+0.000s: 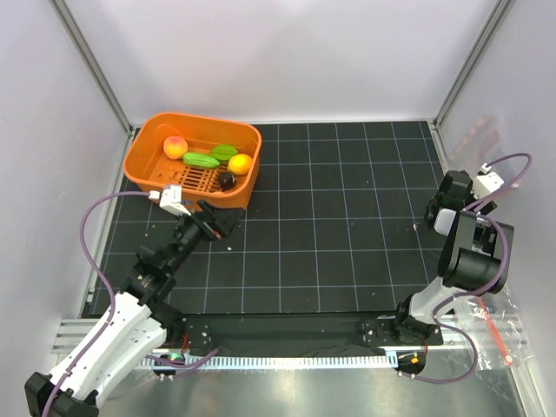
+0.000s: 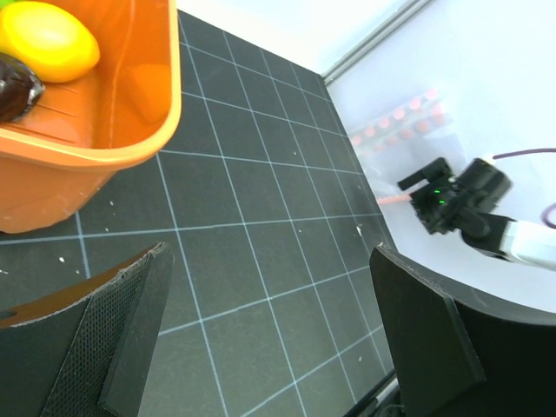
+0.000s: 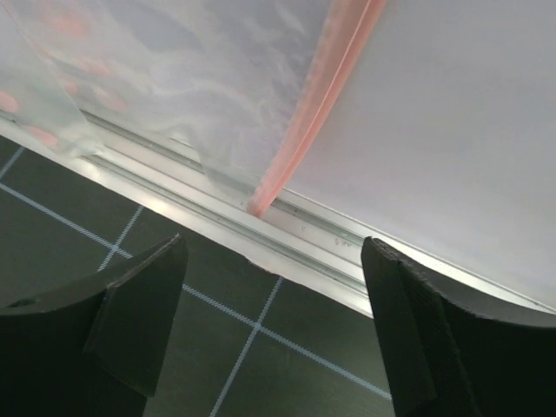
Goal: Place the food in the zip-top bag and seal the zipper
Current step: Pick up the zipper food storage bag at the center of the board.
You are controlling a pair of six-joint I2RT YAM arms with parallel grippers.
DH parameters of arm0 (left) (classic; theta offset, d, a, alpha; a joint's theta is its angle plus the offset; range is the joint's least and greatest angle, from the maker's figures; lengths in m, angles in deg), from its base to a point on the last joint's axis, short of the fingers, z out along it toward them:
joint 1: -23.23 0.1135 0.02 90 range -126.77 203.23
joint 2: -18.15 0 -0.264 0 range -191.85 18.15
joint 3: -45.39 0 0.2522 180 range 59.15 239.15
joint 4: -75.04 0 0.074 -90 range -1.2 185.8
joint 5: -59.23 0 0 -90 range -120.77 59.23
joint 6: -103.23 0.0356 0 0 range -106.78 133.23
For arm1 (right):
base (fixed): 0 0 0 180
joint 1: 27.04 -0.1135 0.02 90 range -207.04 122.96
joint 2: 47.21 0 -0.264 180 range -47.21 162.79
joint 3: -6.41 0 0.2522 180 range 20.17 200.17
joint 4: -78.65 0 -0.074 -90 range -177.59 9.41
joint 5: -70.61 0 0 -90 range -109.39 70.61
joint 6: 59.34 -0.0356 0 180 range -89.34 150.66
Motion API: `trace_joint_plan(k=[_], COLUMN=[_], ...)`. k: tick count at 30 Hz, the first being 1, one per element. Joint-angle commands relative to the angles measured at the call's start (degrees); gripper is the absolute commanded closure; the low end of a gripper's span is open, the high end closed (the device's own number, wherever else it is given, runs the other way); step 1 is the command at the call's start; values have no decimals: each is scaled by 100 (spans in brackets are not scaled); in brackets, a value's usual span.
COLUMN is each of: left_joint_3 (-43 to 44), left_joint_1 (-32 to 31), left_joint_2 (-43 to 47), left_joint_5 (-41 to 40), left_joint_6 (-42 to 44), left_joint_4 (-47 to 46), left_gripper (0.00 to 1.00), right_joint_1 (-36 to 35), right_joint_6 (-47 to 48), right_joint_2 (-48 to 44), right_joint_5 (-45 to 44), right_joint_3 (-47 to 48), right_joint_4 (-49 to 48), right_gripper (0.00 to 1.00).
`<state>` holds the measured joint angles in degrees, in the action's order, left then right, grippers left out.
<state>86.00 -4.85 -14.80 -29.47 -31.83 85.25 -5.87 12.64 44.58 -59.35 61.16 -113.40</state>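
Observation:
The food lies in the orange basket at the far left: a peach-orange ball, two green pieces, a yellow-orange fruit and a dark purple piece. Just in front of the basket, my left gripper is open and empty above the mat. The zip-top bag leans against the right wall. Its pink zipper runs down to the floor rail. Facing that strip's lower end, my right gripper is open and holds nothing.
An aluminium rail borders the black grid mat at the right wall. White walls close the back and both sides. A crinkly clear sheet with a red line lies off the mat at the near right.

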Motion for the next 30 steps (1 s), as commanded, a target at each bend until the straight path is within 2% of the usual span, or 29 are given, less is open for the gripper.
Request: trace_joint_plan(k=[1,16,19,26,30], left_joint_3=[-4,-101,-110,-66,-83], left_joint_1=[-22,-22,-22,-14,-14], left_joint_2=[78,227,236,236,324], left_joint_5=[230,397,397,292,265], left_joint_6=[-161,-354,-346,-267,-275], left_joint_4=[-251,-269,-269,-111,-93], left_gripper=[0,0,0,0,0], right_joint_1=[159,643,757,1118,1126], right_joint_6=[-44,229,334,448,580], right_joint_2=[365,1499,1666,1851,1948], right_joint_5=[50,692,937,1605,1510], right_joint_3=[181,761,1120,1297,1438], right_joint_4=[-794,-1611,-1314,-1428,-1340], right_gripper=[14,16,17,32,42])
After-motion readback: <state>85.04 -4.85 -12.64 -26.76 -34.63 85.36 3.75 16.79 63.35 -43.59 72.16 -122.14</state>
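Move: The right hand, open, points rightward and slightly down at the zip-top bag leaning on the right side wall. The low end of its pink zipper lies about 6 cm ahead, 8 cm to the right and 6 cm below this hand. The bag's red-dotted edge is farther out, roughly 20 cm ahead and 9 cm right, about 2 cm below the hand. From the left hand, the zipper end lies about 78 cm right, 15 cm ahead and 21 cm lower. The right hand first drops about 4 cm towards the side rail, then travels level, rightward and forward (about 6 cm right and 5 cm forward in all), bringing its fingertips up around the low end of the bag's pink zipper while the wrist hardly turns. Over the last part it slows and the fingers draw together, from nearly wide open to a bit over half open, with the zipper end showing between the tips but not yet pinched. ##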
